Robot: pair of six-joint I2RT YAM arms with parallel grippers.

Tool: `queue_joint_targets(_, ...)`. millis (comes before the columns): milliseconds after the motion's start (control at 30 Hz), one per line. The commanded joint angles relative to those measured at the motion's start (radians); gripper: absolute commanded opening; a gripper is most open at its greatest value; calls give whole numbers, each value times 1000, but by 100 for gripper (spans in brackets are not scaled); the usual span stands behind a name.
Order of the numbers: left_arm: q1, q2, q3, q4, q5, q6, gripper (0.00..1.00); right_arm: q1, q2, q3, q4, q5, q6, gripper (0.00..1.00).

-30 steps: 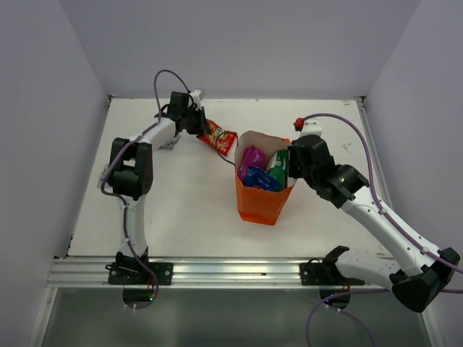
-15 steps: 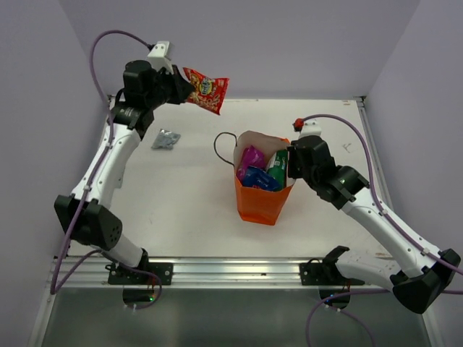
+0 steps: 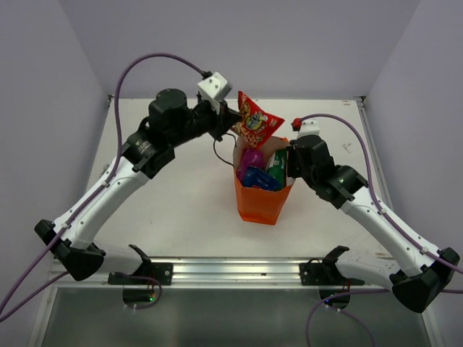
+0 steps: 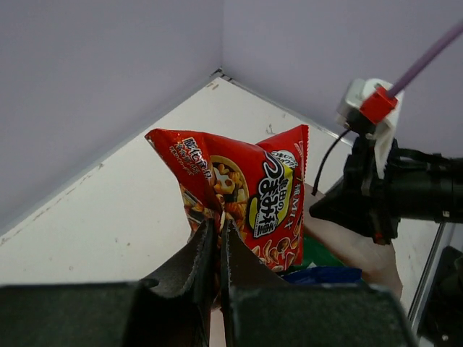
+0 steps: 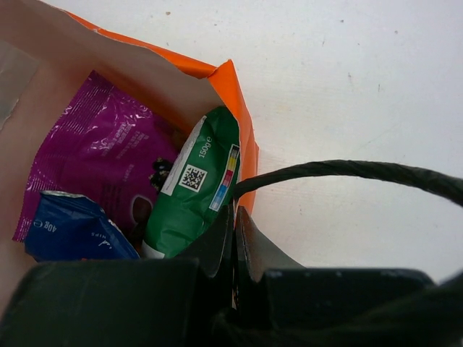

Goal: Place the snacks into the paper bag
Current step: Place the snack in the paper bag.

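Observation:
The orange paper bag (image 3: 264,204) stands upright at mid-table with its mouth open. Inside it lie a magenta packet (image 5: 101,155), a dark blue packet (image 5: 69,230) and a green-and-white packet (image 5: 195,189). My left gripper (image 3: 228,124) is shut on the left edge of a red snack packet (image 3: 257,123), which hangs tilted just above the back of the bag's mouth. The left wrist view shows the red packet (image 4: 246,189) pinched in the left gripper (image 4: 219,228). My right gripper (image 5: 234,214) is shut on the bag's right rim (image 5: 235,90), beside a black cord handle (image 5: 347,170).
Pale walls close in the table on the left, back and right. An aluminium rail (image 3: 231,271) runs along the near edge by the arm bases. The bag's other cord handle (image 3: 217,148) loops out to the left, under the left arm.
The left arm has lifted the red packet off the back of the table and swung it right, to just above the bag's mouth. The right arm and the bag have not moved.

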Motion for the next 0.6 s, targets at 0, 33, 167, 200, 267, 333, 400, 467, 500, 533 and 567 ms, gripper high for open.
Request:
queue_joint_targets(0,-122,-30,-41,1,-128,193,0,-3,2,3,27,-5,-24,0)
queue_joint_targets(33,-148,-19,-50,-7,-175,235,0,-2,-5,3,27,-6,-24,0)
queue_joint_targets(167,-257,49,-53,-51,-338,311,0,-2,-21,-11,42,-9,-24,0)
queue_joint_targets(200,-273,65,-62,-33,-376,328,0,-3,-24,-18,47,-14,-26,0)
queue_joint_targets(267,-319,70,-119,12,-466,397,0,-3,-27,-17,52,-24,-29,0)
queue_joint_targets(333,-348,73,-171,87,-545,440,0,-3,-22,-9,50,-40,-39,0)
queue_joint_targets(400,-372,78,-196,145,-603,498,0,-3,-14,4,40,-41,-43,0)
queue_joint_targets(467,-380,81,-243,205,-637,552,0,-3,-14,9,38,-49,-49,0)
queue_joint_targets(500,-382,86,-260,269,-646,569,0,-3,-14,12,38,-55,-49,0)
queue_joint_targets(533,-382,90,-288,298,-651,601,0,-3,-14,14,39,-64,-49,0)
queue_joint_targets(567,-383,93,-294,320,-649,613,0,-2,-13,15,36,-64,-46,0)
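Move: With the red snack already pinched in the left gripper, the paper bag's mouth lies about 6 cm right of that hand, 4 cm back and 17 cm below. Inside the bag, some 27 cm below the hand, the green snack sits 10 cm right and 4 cm back, the blue one 6 cm right and 8 cm back. The right gripper pinches the bag's right rim; the mouth's middle is about 7 cm to its left, 2 cm back and level. Bring the left gripper right and slightly back over the paper bag's mouth, then let it sink nearly straight down, about 13 cm in all, to carry the red snack in. Roll the wrist some 35 degrees on the way, left side rising, fingertips dipping a little, and keep the snack pinched. Hold the right gripper still on the rim. ##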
